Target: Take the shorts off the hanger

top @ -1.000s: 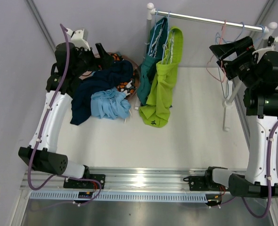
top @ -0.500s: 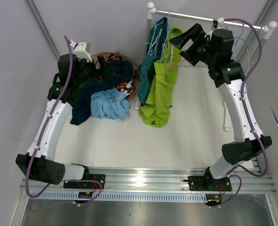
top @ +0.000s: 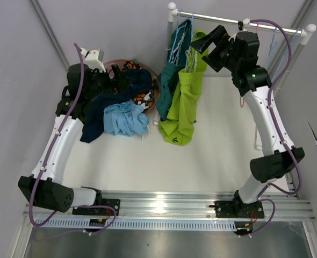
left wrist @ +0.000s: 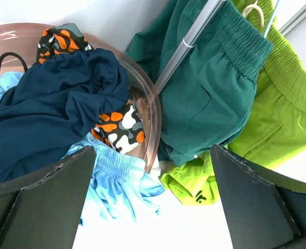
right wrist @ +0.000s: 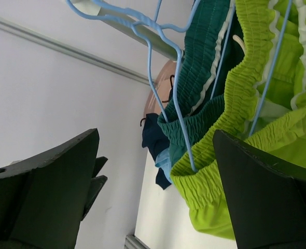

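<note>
Lime green shorts (top: 184, 102) and teal shorts (top: 171, 75) hang on blue wire hangers (right wrist: 163, 78) from the rail (top: 223, 20). My right gripper (top: 208, 44) is open beside the lime pair's waistband (right wrist: 220, 171), with nothing between its fingers. Navy shorts (top: 115, 94), light blue shorts (top: 125, 119) and an orange-black patterned pair (top: 144, 98) lie heaped in and over a brown bowl (left wrist: 152, 106). My left gripper (top: 114, 75) hovers open above that heap, holding nothing. In the left wrist view the teal pair (left wrist: 205, 93) and lime pair (left wrist: 282, 114) hang beyond the rack post (left wrist: 186, 44).
The white rack's posts stand at the back middle (top: 171, 11) and back right (top: 310, 29). More wire hangers (top: 274, 33) hang at the rail's right end. Grey walls close in on the left and right. A metal rail (top: 164, 204) runs along the near edge.
My right arm has swung from the rack's right end leftward along the rail to the lime green shorts. The left arm shifted only slightly over the bowl.
</note>
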Robot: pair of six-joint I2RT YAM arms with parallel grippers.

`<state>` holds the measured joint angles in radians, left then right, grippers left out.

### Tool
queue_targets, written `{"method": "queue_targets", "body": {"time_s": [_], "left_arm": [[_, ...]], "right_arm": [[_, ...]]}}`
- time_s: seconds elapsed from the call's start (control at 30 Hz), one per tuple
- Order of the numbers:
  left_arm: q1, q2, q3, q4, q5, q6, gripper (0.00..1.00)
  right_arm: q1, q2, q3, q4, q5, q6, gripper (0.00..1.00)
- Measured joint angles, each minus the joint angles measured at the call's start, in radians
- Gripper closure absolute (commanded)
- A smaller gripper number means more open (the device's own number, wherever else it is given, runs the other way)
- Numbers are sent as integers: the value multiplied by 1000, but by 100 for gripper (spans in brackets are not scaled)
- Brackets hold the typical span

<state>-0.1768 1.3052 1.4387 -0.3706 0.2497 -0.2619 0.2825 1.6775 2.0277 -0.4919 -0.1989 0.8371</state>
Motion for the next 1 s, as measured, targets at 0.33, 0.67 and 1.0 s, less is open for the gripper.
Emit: {"method": "queue_targets", "body": {"time_s": [0.33, 0.67, 1.0], "left_arm": [[-1, -19, -50, 38, 1, -2, 1], [-14, -36, -100, 66, 2, -10, 1], [-26, -36, -101, 72, 30, -5, 1]], "right_arm": [[16, 178, 42, 81, -20, 14, 19], [49, 264, 145, 86, -31, 21, 86], [55, 263, 178, 68, -24, -6, 100]]}}
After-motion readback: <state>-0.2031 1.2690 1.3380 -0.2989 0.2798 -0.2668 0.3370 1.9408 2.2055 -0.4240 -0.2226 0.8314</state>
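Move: The lime shorts' blue hanger is the right hand's target: its wire just below the hook is about 6 cm ahead, 5 cm to the left and 5 cm lower. The lime shorts hang under that wire, their middle some 15 cm farther down and 1 cm more to the left. The teal shorts hang about 5 cm left of the lime ones, level with them. From the left hand the hanger wire is roughly 21 cm right, 11 cm ahead and 5 cm above. The right fingers shut on the lime shorts' hanger wire below its hook, pinching it between the tips. Wide open, the hand first dips some 7 cm while reaching about 6 cm forward and 5 cm left to bring the wire between the fingers, then rises about 3 cm as they close, the wrist barely turning. ##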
